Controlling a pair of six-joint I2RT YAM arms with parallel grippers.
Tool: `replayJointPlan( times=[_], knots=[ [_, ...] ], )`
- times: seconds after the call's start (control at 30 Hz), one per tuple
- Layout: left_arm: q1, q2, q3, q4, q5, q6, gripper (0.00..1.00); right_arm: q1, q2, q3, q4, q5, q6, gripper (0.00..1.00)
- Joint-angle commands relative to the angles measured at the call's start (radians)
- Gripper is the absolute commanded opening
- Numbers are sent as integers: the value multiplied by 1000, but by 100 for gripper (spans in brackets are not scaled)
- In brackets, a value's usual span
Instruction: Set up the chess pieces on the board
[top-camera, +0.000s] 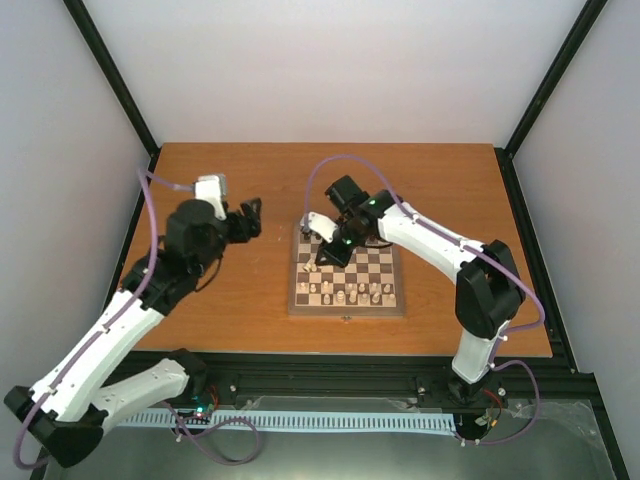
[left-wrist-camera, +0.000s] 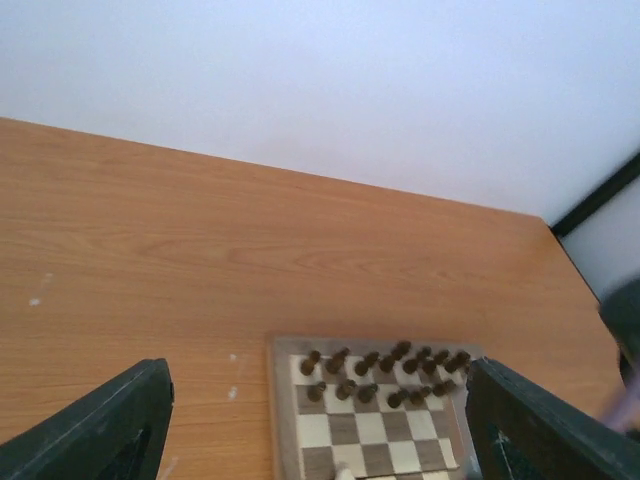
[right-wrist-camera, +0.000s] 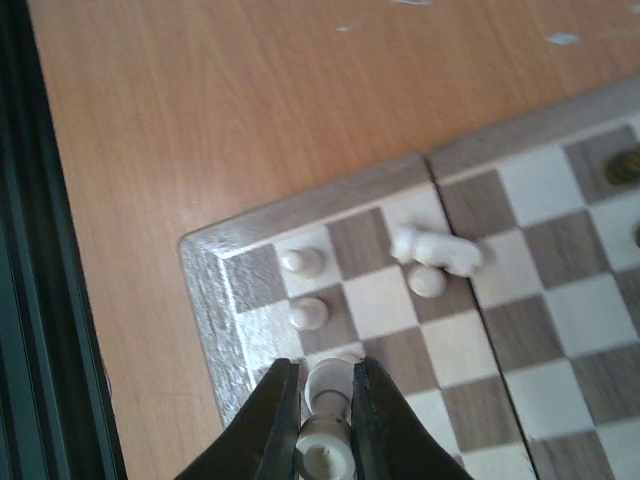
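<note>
The board (top-camera: 347, 312) lies at mid-table with cream chess pieces (top-camera: 350, 292) along its near rows. My right gripper (top-camera: 330, 247) hovers over the board's left part. The right wrist view shows that gripper (right-wrist-camera: 325, 368) shut on an upright cream piece (right-wrist-camera: 330, 385) well above the board. Two cream pawns (right-wrist-camera: 301, 262) stand on the board, and a cream piece (right-wrist-camera: 435, 250) lies on its side. My left gripper (top-camera: 250, 218) is off the board to the left, and its wrist view shows it (left-wrist-camera: 318, 372) open and empty, facing two rows of dark pieces (left-wrist-camera: 385, 372).
Bare wooden table (top-camera: 230, 290) surrounds the board. Black frame posts (top-camera: 115, 85) and white walls close in the sides and back. The table's dark edge (right-wrist-camera: 25, 300) runs close to the board's corner in the right wrist view.
</note>
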Motion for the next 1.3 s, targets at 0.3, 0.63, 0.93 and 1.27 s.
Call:
replayJointPlan(
  times=[0.3,0.63,0.93,1.27],
  knots=[
    [632,144,-121,-38,714,-161,82,281,22,-19,32,226,-95,13],
    [731,66,-162,-10,723,-147,82,332,117,0,58,286,-88,13],
    [731,20,-175,-15,706,-131,83,332,171,3,76,281,-83,14],
    [731,17,-174,-13,708,-127,83,332,200,9,100,296,-84,17]
  ],
)
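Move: The white piece already in the right fingers is meant for the board's near-left corner square, about 7 cm back, 6 cm left and 11 cm below the right hand. A standing pawn is one square ahead of that corner, about 4 cm back and 6 left of the hand; another is 4 back and 3 left. White pieces lie 1 cm ahead and 5 left. From the left hand, the corner is some 8 cm back, 9 right and far below. The held white piece is carried back and left by the right hand, roughly 7 cm and 6 cm, past the near-left pawns, then lowered about 8 cm onto the corner square, the hand turning some 20 degrees counter-clockwise and its fingers coming steeper while keeping their pinch. The open, empty left hand swings about 11 cm left and sinks away from the board, then waits. ##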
